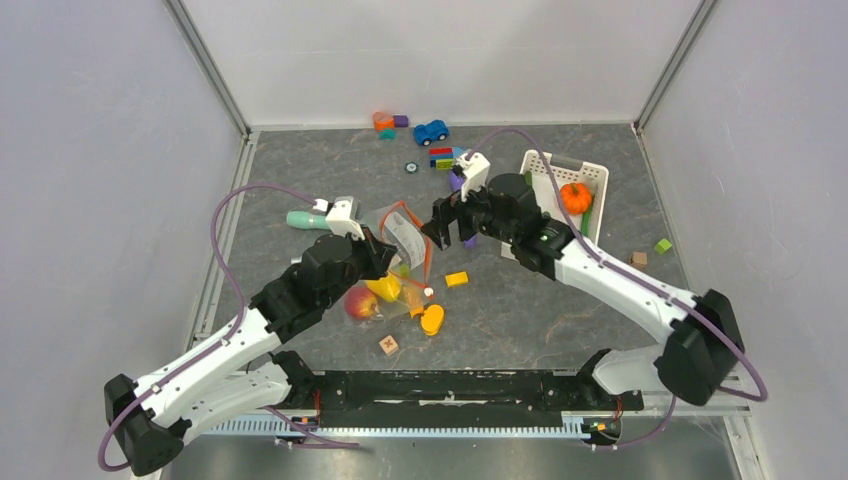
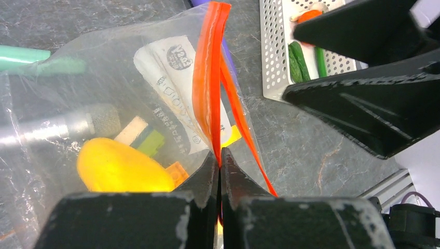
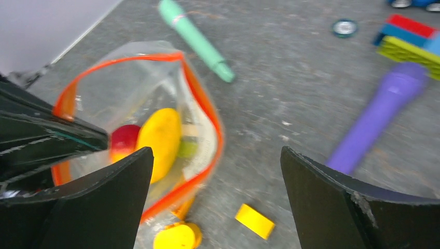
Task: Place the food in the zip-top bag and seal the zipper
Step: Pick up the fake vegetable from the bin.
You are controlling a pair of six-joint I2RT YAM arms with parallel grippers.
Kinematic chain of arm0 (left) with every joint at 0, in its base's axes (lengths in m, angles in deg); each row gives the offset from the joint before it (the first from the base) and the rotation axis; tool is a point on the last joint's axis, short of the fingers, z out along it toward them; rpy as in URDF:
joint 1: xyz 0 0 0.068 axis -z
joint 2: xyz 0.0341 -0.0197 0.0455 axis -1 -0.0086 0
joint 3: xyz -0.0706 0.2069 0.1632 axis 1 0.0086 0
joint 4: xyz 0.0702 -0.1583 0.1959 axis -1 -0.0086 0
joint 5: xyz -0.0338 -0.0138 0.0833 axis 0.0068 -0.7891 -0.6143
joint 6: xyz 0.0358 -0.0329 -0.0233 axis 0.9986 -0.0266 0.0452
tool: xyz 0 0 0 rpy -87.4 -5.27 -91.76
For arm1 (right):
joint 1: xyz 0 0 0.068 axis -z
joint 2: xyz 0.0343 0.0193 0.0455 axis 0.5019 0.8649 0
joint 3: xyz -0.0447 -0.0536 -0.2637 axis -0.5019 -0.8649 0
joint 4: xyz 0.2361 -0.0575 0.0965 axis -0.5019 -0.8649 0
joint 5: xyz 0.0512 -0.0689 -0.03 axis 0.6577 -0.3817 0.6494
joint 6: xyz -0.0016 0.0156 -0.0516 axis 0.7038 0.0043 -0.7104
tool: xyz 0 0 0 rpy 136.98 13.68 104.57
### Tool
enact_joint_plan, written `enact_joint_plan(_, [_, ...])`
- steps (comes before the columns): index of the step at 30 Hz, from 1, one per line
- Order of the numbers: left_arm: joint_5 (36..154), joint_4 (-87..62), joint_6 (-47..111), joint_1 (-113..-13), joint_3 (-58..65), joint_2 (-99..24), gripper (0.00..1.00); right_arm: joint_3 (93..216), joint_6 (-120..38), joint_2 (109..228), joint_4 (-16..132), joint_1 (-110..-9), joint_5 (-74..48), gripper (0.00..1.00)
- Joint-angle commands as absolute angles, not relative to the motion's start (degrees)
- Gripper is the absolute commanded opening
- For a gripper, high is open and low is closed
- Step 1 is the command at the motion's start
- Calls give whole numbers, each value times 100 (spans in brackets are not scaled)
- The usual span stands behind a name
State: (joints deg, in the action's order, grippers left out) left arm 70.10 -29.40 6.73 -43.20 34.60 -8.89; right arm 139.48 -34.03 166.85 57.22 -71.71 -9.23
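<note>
The clear zip-top bag point(image 1: 402, 238) is held up off the table with its mouth open. My left gripper point(image 2: 220, 155) is shut on the orange-red zipper point(image 2: 207, 78) at one edge of the mouth. Through the mouth I see a yellow squash point(image 3: 161, 140) and a red fruit point(image 3: 123, 141) inside. My right gripper point(image 3: 216, 150) stands open just right of the bag mouth with nothing between its fingers. An orange pumpkin point(image 1: 575, 197) and green cucumbers point(image 2: 298, 62) lie in the white basket point(image 1: 545, 165).
A teal tool point(image 1: 305, 220) lies left of the bag and a purple tool point(image 3: 379, 116) right of it. A yellow block point(image 3: 254, 221) and a yellow-orange round piece point(image 1: 432, 320) lie near the bag. Blocks and a blue car point(image 1: 431, 131) sit at the back.
</note>
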Motion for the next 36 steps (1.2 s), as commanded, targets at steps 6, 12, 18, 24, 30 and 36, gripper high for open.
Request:
enact_joint_plan(6, [6826, -2852, 772, -4328, 3433, -869, 2, 13270, -4207, 15509, 5253, -6971, -3888, 98])
enact_joint_plan(12, [6878, -2835, 777, -4328, 3435, -913, 2, 13307, -4454, 15794, 5043, -5838, -4379, 98])
enact_joint_plan(18, [6901, -2817, 775, -4328, 3431, -955, 2, 13787, -4884, 16874, 5050, -4982, -4579, 98])
enact_joint_plan(24, [6914, -2818, 796, -4328, 3423, -1001, 2, 14580, -4948, 18108, 4908, -4500, -5074, 98])
enact_joint_plan(30, [6917, -2821, 797, -4328, 3395, -1082, 2, 15084, -4969, 18797, 4874, -4148, -5152, 98])
enact_joint_plan(36, [6918, -2808, 802, -4328, 3394, -1110, 2, 15144, -4859, 19201, 4903, -3759, -4545, 98])
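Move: The pumpkin in the white bin lies about 37 cm to the right of the empty right hand, some 20 cm ahead and 19 cm below. The white vegetable sits about 5 cm beyond the pumpkin; the thin green vegetable runs back along the bin's right side, its middle some 8 cm nearer the base and 2 cm farther right than the pumpkin. From the left hand the pumpkin is about 26 cm ahead, 45 cm right and 18 cm lower. With its fingers already wide and staying so, the right hand leaves the bag's mouth and sweeps some 33 cm to the right and 17 cm forward towards the pumpkin, nearly level at first and then sinking about 12 cm over the bin. On the way the wrist turns clockwise by almost 60 degrees and rolls its left side down some 40, so the fingers swing from pointing forward-left to forward-right and more steeply down, ending just short of the pumpkin while the left hand keeps its pinch on the bag. ##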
